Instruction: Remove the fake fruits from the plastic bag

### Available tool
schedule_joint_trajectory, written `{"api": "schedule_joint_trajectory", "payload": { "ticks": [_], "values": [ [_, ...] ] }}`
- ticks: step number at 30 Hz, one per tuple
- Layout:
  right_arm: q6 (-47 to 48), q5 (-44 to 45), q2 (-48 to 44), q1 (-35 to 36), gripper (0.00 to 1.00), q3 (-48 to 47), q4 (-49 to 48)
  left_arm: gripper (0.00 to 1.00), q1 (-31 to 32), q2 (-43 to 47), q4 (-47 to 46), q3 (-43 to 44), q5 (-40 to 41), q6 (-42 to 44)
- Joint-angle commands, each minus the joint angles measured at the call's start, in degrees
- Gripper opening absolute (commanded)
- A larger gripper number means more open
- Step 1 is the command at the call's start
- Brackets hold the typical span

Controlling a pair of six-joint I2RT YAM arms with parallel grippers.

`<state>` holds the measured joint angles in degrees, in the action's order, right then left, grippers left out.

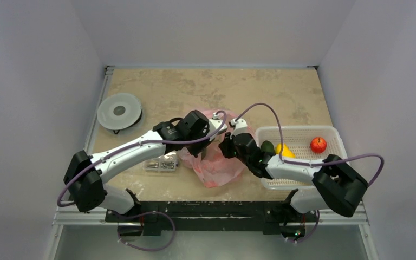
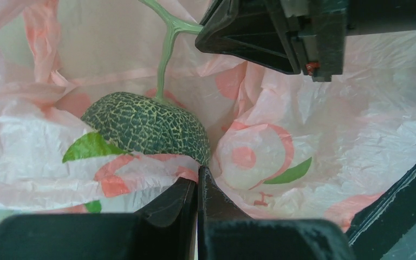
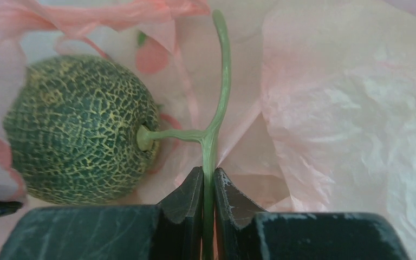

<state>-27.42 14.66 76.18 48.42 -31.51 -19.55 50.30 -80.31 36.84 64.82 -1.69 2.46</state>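
A netted dark green melon (image 3: 78, 130), one of the fake fruits, lies inside the pink plastic bag (image 1: 216, 165). Its pale green T-shaped stem (image 3: 219, 92) runs between the fingers of my right gripper (image 3: 208, 172), which is shut on it. In the left wrist view the melon (image 2: 141, 127) sits just beyond my left gripper (image 2: 197, 173), which is shut with the bag's (image 2: 357, 124) printed film pinched at its tips. From above, the left gripper (image 1: 220, 130) and the right gripper (image 1: 228, 145) meet at the bag's mouth, and the bag hides the melon.
A white perforated basket (image 1: 303, 131) stands to the right of the bag, holding a dark green fruit (image 1: 267, 146), a yellow fruit (image 1: 283, 150) and a red apple (image 1: 318, 144). A clear box of metal parts (image 1: 161, 163) lies left of the bag. A round grey disc (image 1: 119, 110) sits at the far left.
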Motion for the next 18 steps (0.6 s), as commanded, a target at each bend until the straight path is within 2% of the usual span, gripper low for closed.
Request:
{"api": "schedule_joint_trajectory", "payload": {
  "ticks": [1, 4, 8, 10, 18],
  "values": [
    [-2.8, -1.0, 1.6, 0.3, 0.08, 5.4, -10.3, 0.0, 1.8, -3.1, -0.2, 2.0, -2.2, 0.9],
    [-4.5, -1.4, 1.4, 0.2, 0.09, 9.1, -14.9, 0.0, 2.2, -5.5, 0.3, 2.6, -1.4, 0.4],
    [-4.0, -2.4, 1.4, 0.1, 0.23, 12.2, -20.1, 0.0, 2.2, -8.7, 1.3, 3.9, -3.3, -0.1],
    [-4.5, -2.1, 0.6, -0.1, 0.32, 12.3, -19.1, 0.0, 2.2, -8.8, 1.2, 3.8, -3.3, -0.1],
    [-7.8, 0.4, -6.3, -2.2, 0.51, 8.6, -8.4, 0.0, 2.4, -8.7, 0.8, 3.5, -3.0, 0.0]
  ]
}}
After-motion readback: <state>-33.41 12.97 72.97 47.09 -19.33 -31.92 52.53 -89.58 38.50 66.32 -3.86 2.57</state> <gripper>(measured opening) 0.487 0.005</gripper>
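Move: The melon, whose stem my right fingers already pinch, lies about 7 cm to the left of that hand, nearly level in reach and some 4 cm lower. A dark green fruit in the white basket sits roughly 15 cm to the right and 3 cm nearer me. From my left hand, which already holds the plastic bag's edge, the melon is about 4 cm ahead, 4 cm right and 7 cm below. I sink my right hand about 5 cm with the stem still pinched, easing back and slightly right, then open the fingers about halfway, let go of the stem and rise some 3 cm. Meanwhile my left hand keeps its pinch on the bag's edge and carries it down nearly 5 cm, tilting slightly. ##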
